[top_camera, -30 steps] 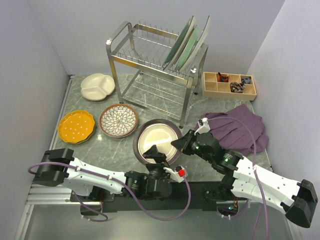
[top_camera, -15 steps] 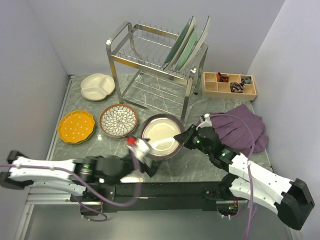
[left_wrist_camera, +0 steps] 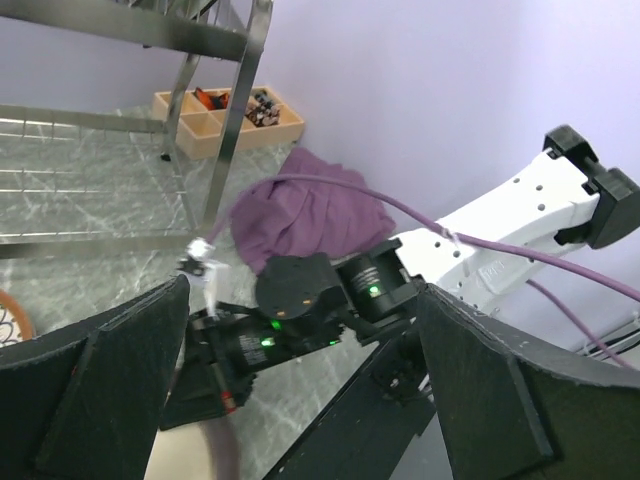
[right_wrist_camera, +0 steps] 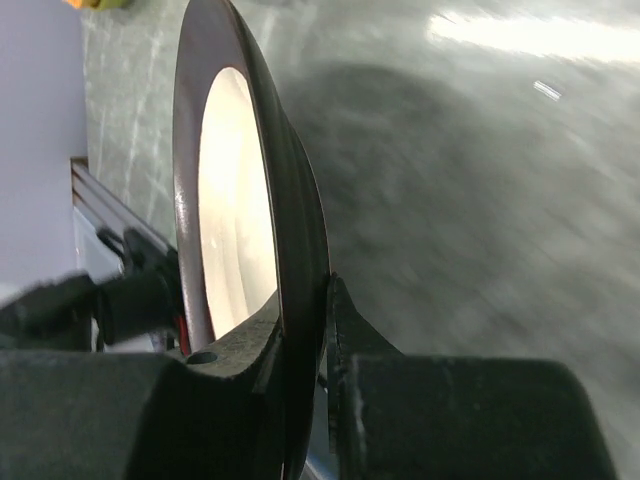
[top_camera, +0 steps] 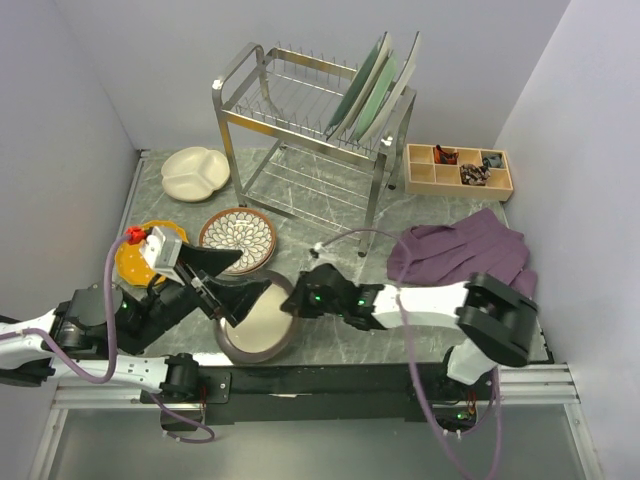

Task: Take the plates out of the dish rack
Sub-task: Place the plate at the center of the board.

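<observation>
The silver dish rack [top_camera: 300, 130] stands at the back with three plates [top_camera: 375, 88] upright at the right end of its top tier. A cream divided plate [top_camera: 195, 172], an orange dotted plate [top_camera: 133, 262] and a brown petal plate [top_camera: 238, 238] lie on the table at the left. My right gripper [top_camera: 296, 303] is shut on the right rim of the dark-rimmed cream plate [top_camera: 255, 322], low near the front edge. In the right wrist view that plate [right_wrist_camera: 235, 200] stands edge-on, pinched at its rim by my right gripper [right_wrist_camera: 305, 325]. My left gripper [top_camera: 255, 271] hangs open high above its left side, holding nothing.
A purple cloth [top_camera: 460, 255] lies at the right, and a wooden compartment tray [top_camera: 458, 170] sits behind it. The left wrist view looks across at the right arm's wrist [left_wrist_camera: 300, 310], with the cloth [left_wrist_camera: 300, 215] and a rack leg [left_wrist_camera: 235, 110] behind it.
The right gripper has carried the dark-rimmed plate left and toward the front edge. The left arm has swung away to the left, and its open gripper now points right over the plate.
</observation>
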Robot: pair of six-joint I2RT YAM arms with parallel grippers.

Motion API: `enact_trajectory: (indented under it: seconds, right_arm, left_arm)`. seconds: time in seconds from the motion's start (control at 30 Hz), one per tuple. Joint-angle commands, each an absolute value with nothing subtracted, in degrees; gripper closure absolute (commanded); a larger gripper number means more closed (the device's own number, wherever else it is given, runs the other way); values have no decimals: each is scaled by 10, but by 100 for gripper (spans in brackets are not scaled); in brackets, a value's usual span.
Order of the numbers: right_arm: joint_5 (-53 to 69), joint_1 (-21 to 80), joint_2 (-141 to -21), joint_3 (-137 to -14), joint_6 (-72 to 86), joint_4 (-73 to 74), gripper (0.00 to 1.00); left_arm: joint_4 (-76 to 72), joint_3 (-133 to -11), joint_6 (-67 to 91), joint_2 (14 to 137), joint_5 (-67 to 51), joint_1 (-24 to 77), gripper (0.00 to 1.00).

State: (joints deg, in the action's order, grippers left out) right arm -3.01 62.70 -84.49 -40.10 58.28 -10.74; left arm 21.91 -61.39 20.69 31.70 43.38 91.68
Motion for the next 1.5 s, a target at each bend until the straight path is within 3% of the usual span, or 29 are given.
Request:
enact_trajectory:
  seconds: [0.0,0.9,0.97,1.07,1.1,1.2,1.47]
  right_arm:
    - [-30,648,-924,-517,622,-279,100]
    - [-32,698,-1155,-685,707,-364,99]
    - [-39,700,-1161,-686,714,-362,94]
    - [-53,699,-1163,-679,716,-361,78]
    - [-54,700,-1162,-674,715,-360,69]
    - [-69,699,-1154,-669,703,-335,55]
    - [-102,684,-1123,-628,686,-287,48]
  left_arm:
    - [252,-629,219,316,446,916,0]
    - [237,-599,205,280,465,916,1]
    - [237,-599,203,280,467,916,1]
    - [237,-596,202,282,471,916,1]
    - [237,-596,202,282,473,916,1]
    - [240,-594,202,280,477,916,1]
    - [218,-577,193,272,490,916,1]
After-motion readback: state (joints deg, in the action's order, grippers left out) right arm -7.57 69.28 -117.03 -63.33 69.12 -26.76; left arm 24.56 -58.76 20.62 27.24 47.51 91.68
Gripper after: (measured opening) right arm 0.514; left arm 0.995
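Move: The right hand holds the dark-rimmed plate by its edge. The bare table spot meant for it lies about 22 cm to this hand's left, 6 cm back and 8 cm down. From the same hand, the patterned plates sit some 14 cm left and 16 cm ahead, and the orange plates about 36 cm left and 13 cm ahead. From the idle left hand, that spot is roughly 17 cm left, 1 cm ahead and far below, about 41 cm. Carry the pinched plate left with the right gripper, quickly at first and then slower, about 15 cm towards the bare spot in front of the patterned plates. Sink some 4 cm on the way while the fingers tip up roughly 10 degrees, then open them halfway to release the rim and ease slightly back right and forward. Shift the empty, open left gripper a couple of centimetres left, high above. ##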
